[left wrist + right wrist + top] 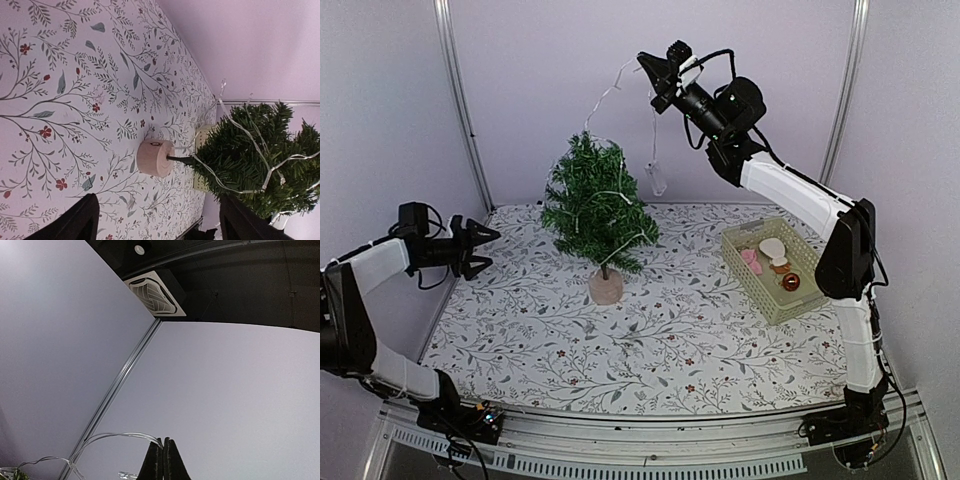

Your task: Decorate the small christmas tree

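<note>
The small christmas tree (598,205) stands upright on its pale round base (606,285) at the back middle of the table. A clear light string (608,92) lies across its branches and rises to my right gripper (648,66), held high above the tree and shut on the wire. In the right wrist view the gripper (163,447) pinches the thin wire (115,436). My left gripper (480,246) hovers open and holds nothing, left of the tree. In its wrist view the left gripper (160,225) faces the base (155,157) and the tree (255,165).
A pale green basket (801,300) at the right holds a few ornaments, one of them a red ball (790,283). A small clear box (656,178) hangs from the string beside the tree. The tablecloth has a leafy pattern. Walls close in the back and sides.
</note>
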`<state>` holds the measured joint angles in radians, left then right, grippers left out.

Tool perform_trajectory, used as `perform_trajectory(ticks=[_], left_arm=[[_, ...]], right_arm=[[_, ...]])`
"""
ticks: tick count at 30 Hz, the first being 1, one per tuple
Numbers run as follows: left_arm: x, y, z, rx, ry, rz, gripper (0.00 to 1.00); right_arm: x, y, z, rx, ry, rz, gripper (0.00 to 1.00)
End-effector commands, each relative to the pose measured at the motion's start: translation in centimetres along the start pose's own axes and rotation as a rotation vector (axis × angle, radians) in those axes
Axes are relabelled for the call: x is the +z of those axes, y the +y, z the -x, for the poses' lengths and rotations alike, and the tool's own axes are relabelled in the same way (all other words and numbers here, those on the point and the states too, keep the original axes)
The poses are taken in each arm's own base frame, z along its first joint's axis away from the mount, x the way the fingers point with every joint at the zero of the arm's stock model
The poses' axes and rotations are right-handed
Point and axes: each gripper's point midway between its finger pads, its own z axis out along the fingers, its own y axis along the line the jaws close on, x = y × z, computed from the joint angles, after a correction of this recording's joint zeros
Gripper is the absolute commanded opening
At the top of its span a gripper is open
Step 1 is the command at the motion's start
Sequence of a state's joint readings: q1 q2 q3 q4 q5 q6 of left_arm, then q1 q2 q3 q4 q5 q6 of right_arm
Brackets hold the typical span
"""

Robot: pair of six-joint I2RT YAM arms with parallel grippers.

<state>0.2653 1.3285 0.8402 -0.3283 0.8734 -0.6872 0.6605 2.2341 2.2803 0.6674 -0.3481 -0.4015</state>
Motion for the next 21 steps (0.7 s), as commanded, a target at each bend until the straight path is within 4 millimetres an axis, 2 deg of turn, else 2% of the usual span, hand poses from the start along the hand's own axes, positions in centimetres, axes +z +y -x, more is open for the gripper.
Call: perform_trajectory(ticks=[1,5,8,10,13,17,18,21], left_arm=[[-1.8,-8.5,1.5,0.305,-0.095,-0.157,0.81],[-3.9,-19.0,3.2,0.704,-0.332,-0.342,0.78],[-3.9,-22.3,4.4,0.789,-0.344,-0.458,0.72],[-2.6,-23.6,5.2,0.82,-0.282,-0.489,0.68],[0.3,-24.4,6.3,0.829,-0.165,-0.492,0.6],[3.2,-25.7,5.3,0.872,-0.049,-0.518,0.59],[4.0,-25.6,4.4,0.86,-0.009,-0.519,0.59],[5.3,-25.5,3.6,0.846,0.033,-0.517,0.58]], right_arm=[[0.1,-0.7,2.4,-0.019,-0.044,-0.006,0.0],[0.2,-0.6,2.6,-0.016,-0.047,0.0,0.0],[0.2,-0.6,2.8,-0.018,-0.051,0.0,0.0],[0.2,-0.5,2.9,-0.016,-0.054,0.005,0.0],[0.2,-0.3,2.9,-0.01,-0.053,0.012,0.0],[0.2,0.0,3.0,-0.012,-0.05,0.017,0.0],[0.2,0.0,3.0,-0.013,-0.051,0.017,0.0],[0.2,0.0,3.1,-0.016,-0.053,0.018,0.0]])
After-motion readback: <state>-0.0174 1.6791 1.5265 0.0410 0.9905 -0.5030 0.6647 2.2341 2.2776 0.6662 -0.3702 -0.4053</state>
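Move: Above the tree's tip, the light string's free span lies about 28 cm to the right of the empty left gripper, 6 cm farther out and 30 cm higher. The tree top is some 24 cm to its right, 3 cm ahead and 22 cm up; the dangling clear box is roughly 37 cm right, 9 cm ahead and 9 cm up. From the right gripper, the span's middle lies about 6 cm left, 4 cm back and 7 cm below. Swinging up beside the tree, the empty left hand rises just over 20 cm while going about 11 cm forward and 11 cm right, towards the tree top and the string span, then dips slightly at the end. Its fingers tip up from slanting down to about level and close partway on nothing. The right hand stays in place high up, still pinching the light string. ##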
